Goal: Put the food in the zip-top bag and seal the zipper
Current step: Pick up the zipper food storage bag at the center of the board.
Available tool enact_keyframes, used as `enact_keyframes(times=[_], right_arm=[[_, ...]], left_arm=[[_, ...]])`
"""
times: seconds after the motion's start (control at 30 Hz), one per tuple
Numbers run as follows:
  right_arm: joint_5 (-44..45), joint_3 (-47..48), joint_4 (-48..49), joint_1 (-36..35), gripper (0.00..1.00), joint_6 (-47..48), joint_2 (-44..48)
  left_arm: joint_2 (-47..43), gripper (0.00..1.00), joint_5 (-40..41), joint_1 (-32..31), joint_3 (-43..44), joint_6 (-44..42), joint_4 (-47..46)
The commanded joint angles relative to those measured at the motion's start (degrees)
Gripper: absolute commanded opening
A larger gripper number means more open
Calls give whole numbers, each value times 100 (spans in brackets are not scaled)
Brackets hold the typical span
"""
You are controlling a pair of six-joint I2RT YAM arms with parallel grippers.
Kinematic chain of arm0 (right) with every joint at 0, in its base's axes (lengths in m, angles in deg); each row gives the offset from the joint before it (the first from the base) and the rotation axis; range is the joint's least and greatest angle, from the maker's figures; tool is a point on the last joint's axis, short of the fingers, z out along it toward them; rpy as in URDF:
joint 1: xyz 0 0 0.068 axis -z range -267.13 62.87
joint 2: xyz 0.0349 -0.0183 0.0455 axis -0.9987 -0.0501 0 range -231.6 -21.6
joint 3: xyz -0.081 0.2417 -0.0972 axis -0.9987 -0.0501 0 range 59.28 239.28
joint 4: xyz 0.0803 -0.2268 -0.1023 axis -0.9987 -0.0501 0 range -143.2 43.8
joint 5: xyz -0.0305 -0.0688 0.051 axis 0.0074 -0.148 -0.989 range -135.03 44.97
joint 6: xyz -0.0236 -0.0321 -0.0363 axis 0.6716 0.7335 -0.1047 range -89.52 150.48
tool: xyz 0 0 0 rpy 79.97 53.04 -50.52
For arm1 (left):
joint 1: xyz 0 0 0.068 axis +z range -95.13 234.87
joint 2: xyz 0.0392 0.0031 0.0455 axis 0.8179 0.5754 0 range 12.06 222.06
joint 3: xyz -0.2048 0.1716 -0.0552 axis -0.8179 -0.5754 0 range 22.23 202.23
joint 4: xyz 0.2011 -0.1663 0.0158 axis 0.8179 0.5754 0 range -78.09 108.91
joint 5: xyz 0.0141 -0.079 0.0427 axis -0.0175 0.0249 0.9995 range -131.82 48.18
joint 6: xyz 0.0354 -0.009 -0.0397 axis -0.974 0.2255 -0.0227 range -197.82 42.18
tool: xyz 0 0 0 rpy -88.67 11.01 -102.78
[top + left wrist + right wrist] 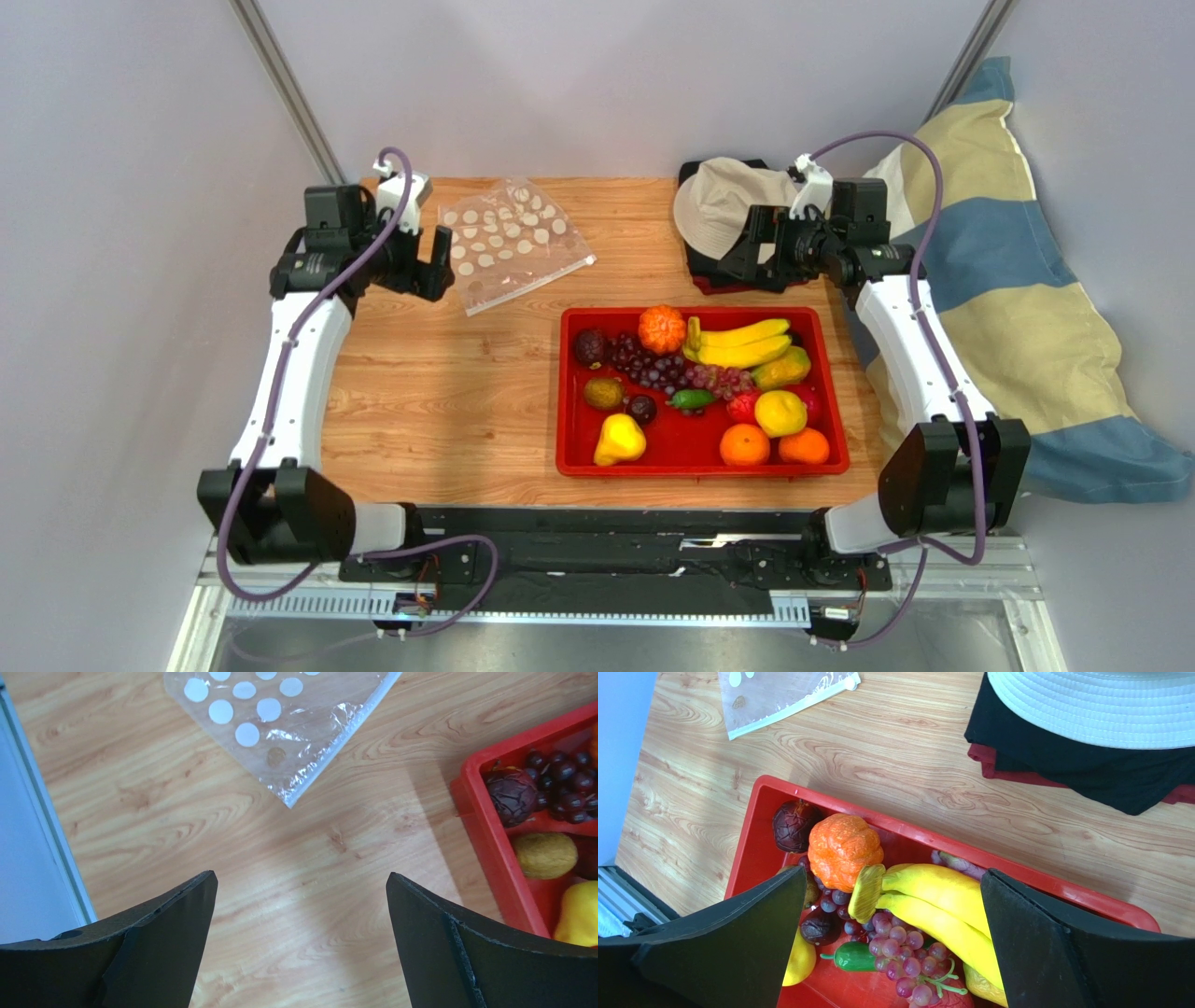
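Note:
The zip-top bag (512, 241) lies flat and empty on the wooden table at the back left, clear with white dots. Its near corner (281, 721) shows in the left wrist view, and one edge (780, 693) in the right wrist view. I cannot tell which edge carries the zipper. The food fills a red tray (572, 462): a banana bunch (741, 340), a bumpy orange fruit (842, 850), grapes (913, 952), a yellow pear (619, 441). My left gripper (300, 876) hangs open above bare wood beside the bag. My right gripper (894, 872) hangs open above the tray's back part, holding nothing.
A white hat (723, 203) rests on folded black and dark red cloth (1081, 763) behind the tray. A striped pillow (1010, 280) lies off the table's right side. The table's left edge (42, 812) is close to the left gripper.

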Motion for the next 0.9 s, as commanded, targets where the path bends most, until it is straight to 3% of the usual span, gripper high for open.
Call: enact_keyframes(times=[0.0,0.17,0.4,0.87], right_arm=[[93,261,131,43,100,138,175],[6,218,183,61,100,209,183],[-65,191,192,61,100,305,236],[-82,358,139,52,100,446,-19]], left_arm=[[935,99,-190,-213,478,-874,-374],[2290,99,171,-792,1278,-1333,-408],[4293,99,469,-1030,2621,-1280,-312],[6326,94,971,-1268,4698,-1280,417]])
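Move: The zip-top bag lies flat, its middle about 22 cm ahead of the left hand, 4 cm to its right and 24 cm below. The red tray's middle is some 35 cm to the left hand's right and 3 cm back; the pumpkin in it, some 29 cm right and 7 cm ahead. From the right hand the bag is about 19 cm ahead and 33 cm left. Fingers still wide, the left hand swoops some 20 cm forward and 20 cm down, veering right, over the bag. ##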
